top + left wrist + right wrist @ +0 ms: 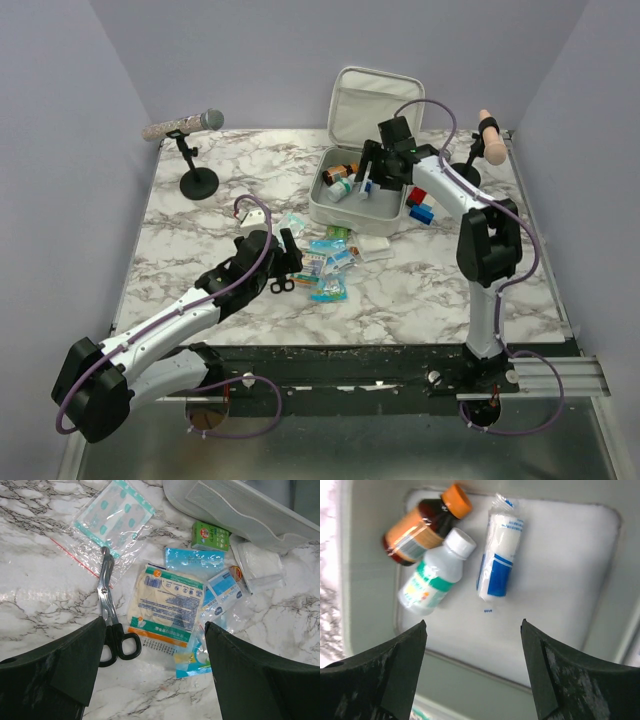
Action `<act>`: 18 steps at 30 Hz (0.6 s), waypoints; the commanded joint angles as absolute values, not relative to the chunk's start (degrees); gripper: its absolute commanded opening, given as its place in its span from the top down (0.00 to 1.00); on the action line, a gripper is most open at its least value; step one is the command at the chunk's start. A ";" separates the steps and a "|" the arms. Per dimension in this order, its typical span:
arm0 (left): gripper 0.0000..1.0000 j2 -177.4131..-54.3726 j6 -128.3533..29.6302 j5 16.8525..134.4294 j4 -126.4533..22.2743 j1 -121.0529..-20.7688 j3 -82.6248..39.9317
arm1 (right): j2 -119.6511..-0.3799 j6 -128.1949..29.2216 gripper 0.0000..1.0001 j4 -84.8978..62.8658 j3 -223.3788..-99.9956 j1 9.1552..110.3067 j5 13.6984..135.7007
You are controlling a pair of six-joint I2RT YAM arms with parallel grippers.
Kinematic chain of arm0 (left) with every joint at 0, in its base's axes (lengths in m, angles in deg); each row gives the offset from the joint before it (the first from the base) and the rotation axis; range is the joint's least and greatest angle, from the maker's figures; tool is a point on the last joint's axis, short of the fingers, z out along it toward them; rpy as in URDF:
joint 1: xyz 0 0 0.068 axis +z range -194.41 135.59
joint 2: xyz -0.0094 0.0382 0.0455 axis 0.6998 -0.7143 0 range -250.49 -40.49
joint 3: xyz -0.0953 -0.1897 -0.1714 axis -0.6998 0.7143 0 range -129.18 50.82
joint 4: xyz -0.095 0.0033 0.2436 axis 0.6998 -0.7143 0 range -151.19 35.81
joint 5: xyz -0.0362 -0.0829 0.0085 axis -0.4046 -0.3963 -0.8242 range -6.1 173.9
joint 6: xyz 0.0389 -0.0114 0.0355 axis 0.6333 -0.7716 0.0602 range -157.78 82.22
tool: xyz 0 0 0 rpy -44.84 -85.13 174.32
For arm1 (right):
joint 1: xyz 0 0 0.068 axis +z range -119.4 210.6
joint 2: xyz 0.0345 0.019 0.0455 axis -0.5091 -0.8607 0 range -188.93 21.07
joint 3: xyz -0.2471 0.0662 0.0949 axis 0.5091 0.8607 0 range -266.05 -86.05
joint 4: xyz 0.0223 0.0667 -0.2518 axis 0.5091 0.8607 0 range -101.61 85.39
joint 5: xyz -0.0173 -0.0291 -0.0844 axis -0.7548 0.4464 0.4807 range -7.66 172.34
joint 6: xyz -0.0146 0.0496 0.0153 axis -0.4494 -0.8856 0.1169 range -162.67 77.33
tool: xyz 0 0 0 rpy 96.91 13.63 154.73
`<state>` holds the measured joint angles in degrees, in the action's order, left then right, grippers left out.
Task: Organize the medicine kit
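The medicine kit [345, 217] lies open at the back of the table, its lid [375, 105] standing up. Inside lie a brown bottle with an orange cap [422, 525], a white bottle with a green label [434, 575] and a blue-and-white gauze roll [500, 555]. My right gripper [474, 625] hovers open over the kit's floor [560, 570] with nothing between its fingers. My left gripper [155, 630] stands open and empty low over the table. Just ahead of it lie black-handled scissors [107, 605] and a glove packet [165, 605].
Loose by the kit's front wall [240, 505] lie a green box [211, 535], a zip bag of plasters [114, 517], a blue packet [194, 557] and a white pad pack [257, 565]. A microphone on its stand [185, 125] is back left. Red and blue blocks [418, 205] sit beside the kit.
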<state>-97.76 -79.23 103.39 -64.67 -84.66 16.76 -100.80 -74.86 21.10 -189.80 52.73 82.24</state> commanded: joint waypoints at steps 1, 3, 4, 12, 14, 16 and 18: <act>0.09 -97.00 -79.88 102.62 -65.09 -84.93 14.87 | -93.11 -68.70 0.16 16.78 -185.47 54.68 87.26; 0.09 -96.56 -80.49 102.62 -65.00 -84.93 15.05 | -92.75 -65.89 0.17 18.09 -185.11 55.74 88.22; 0.09 -96.30 -80.76 102.36 -64.83 -84.93 15.23 | -92.84 -64.66 0.18 18.97 -184.76 56.35 88.93; 0.09 -95.77 -82.78 99.81 -63.69 -84.93 16.81 | -76.26 -65.60 0.20 5.37 -159.84 58.64 92.80; 0.09 -96.21 -82.87 99.72 -63.33 -84.84 16.90 | -71.50 -66.66 0.20 4.21 -155.77 58.64 92.80; 0.09 -97.08 -82.87 99.46 -62.90 -84.84 16.46 | -68.25 -67.19 0.20 4.30 -152.16 58.82 92.98; 0.09 -98.14 -82.87 99.02 -62.72 -84.84 15.93 | -65.34 -67.63 0.21 4.12 -148.39 58.82 92.80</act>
<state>-96.78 -82.10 100.94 -64.32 -84.66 16.56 -71.29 -66.64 8.60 -153.67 58.77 91.12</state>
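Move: The gauze packet I seem bound for lies about 14 cm back from my right hand, straight behind it and 7 cm lower, just outside the kit's near wall. The small green box is 8 cm left of that packet and 4 cm farther out; the blue box is some 13 cm right of my right hand and 4 cm back. The blue-white tube lies in the kit 4 cm ahead and 1 cm left. From my left hand the packet is about 9 cm ahead and 20 cm right. With its fingers already clear of the blue-white tube and staying wide open, my right hand first lifts about 6 cm, then sweeps back some 11 cm and slightly right towards the gauze packet, dipping mid-sweep before it rises again at the kit's near wall. My wrist tips the fingertips up and forward by roughly 10 degrees. ##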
